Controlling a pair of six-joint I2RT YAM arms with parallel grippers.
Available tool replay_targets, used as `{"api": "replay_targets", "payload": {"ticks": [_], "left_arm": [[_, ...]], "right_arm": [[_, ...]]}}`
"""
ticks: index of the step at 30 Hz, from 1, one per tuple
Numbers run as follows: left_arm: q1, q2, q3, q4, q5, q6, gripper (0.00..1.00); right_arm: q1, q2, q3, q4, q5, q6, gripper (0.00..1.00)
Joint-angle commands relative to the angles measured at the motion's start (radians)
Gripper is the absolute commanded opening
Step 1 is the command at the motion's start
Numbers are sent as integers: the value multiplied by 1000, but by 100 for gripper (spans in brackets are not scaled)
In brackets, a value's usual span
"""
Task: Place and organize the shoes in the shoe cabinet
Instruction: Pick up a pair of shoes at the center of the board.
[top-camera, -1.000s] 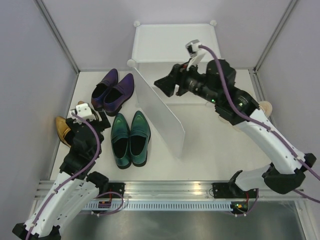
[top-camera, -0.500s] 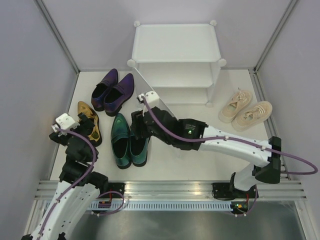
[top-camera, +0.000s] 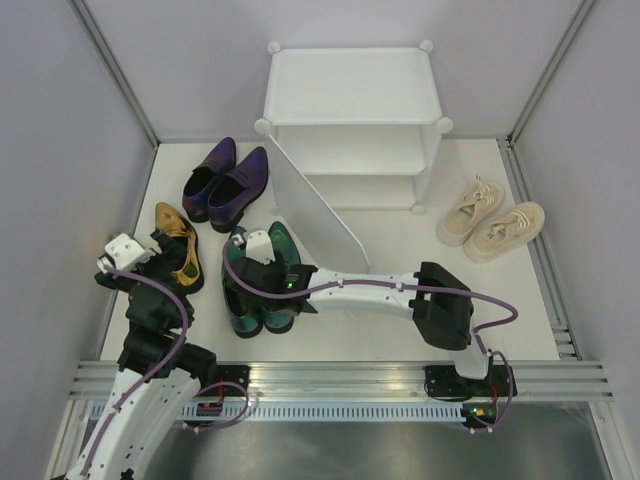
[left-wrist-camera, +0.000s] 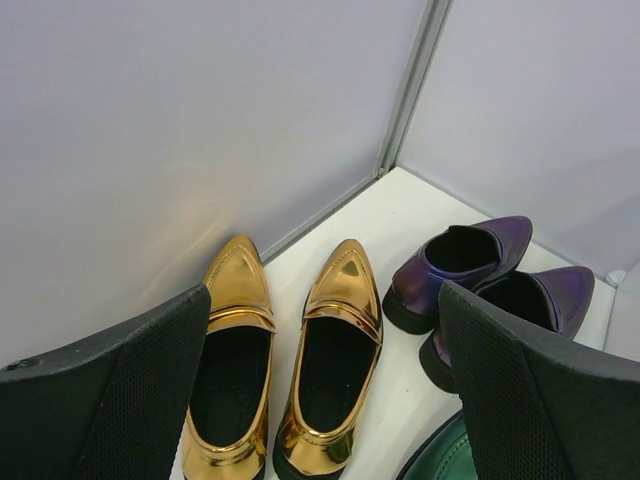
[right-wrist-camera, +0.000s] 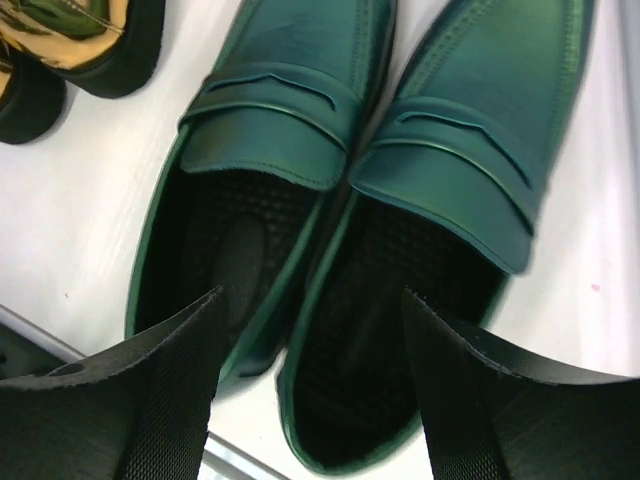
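The white shoe cabinet (top-camera: 350, 100) stands at the back, its frosted door panel (top-camera: 315, 205) swung open toward the front. The dark purple shoes (top-camera: 225, 180), gold loafers (top-camera: 178, 245) and green loafers (top-camera: 262, 300) sit on the floor left of the door. The beige sneakers (top-camera: 490, 220) lie at the right. My left gripper (left-wrist-camera: 325, 290) is open and empty, above the gold loafers (left-wrist-camera: 335, 380). My right gripper (right-wrist-camera: 313, 295) is open and empty, hovering over the heels of the green loafers (right-wrist-camera: 270, 130), its arm stretched low across the floor.
Grey walls close in the left, back and right sides. The open door panel stands between the left shoes and the floor in front of the cabinet. The purple shoes (left-wrist-camera: 460, 260) lie just right of the gold pair. A metal rail (top-camera: 340, 375) runs along the front edge.
My right arm has swung from near the cabinet down and left to hover over the green loafers. My left gripper has pulled back left, uncovering the right gold loafer.
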Motion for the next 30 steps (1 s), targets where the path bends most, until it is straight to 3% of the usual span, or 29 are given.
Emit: {"api": "replay_targets", "payload": {"ticks": [1,6,10,13,18,21,28,30], "left_arm": [[4,1,-1,23,50,8,97],[4,-2,4,13,71,2,96],[3,-7,7,5,77,-8,96],[3,-8,7,-1,100,-11,96],[2,-5,7,-9,105,-11,96],[3,-7,7,-9,113,-12,96],[4,-8,7,-10,116,-12,96],[2,-8,7,-12,114,-12,96]], "right_arm": [[0,55,101,26,27,57,75],[-29,135,105,2,37,121,77],[-51,178,105,-1,16,143,73],[-51,203,114,11,-22,143,56],[-49,226,131,14,-65,147,46],[-49,221,126,3,-67,150,35],[-45,128,48,13,-65,150,1],[-43,79,31,16,-64,144,1]]}}
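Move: The touching inner walls of the pair of green shoes lie about 8 cm below my right hand, some 2 cm ahead and 2 cm left, heels towards me. From that spot the nearer gold shoe is roughly 20 cm left and 9 cm farther out, the purple shoes about 26 cm farther out and 9 cm left, and the middle of the open cabinet door 14 cm right and 5 cm farther out. From my left hand the green pair is some 23 cm right, 4 cm ahead and 25 cm below. I sink my right hand about 7 cm into the green shoes, easing nearly 3 cm forward and a little left while the fingers tip slightly steeper, one finger going into each shoe's opening. Then I hold there and close, pinching the two adjoining inner walls together just behind the tongues. My left hand only drifts a little right and forward, open. ##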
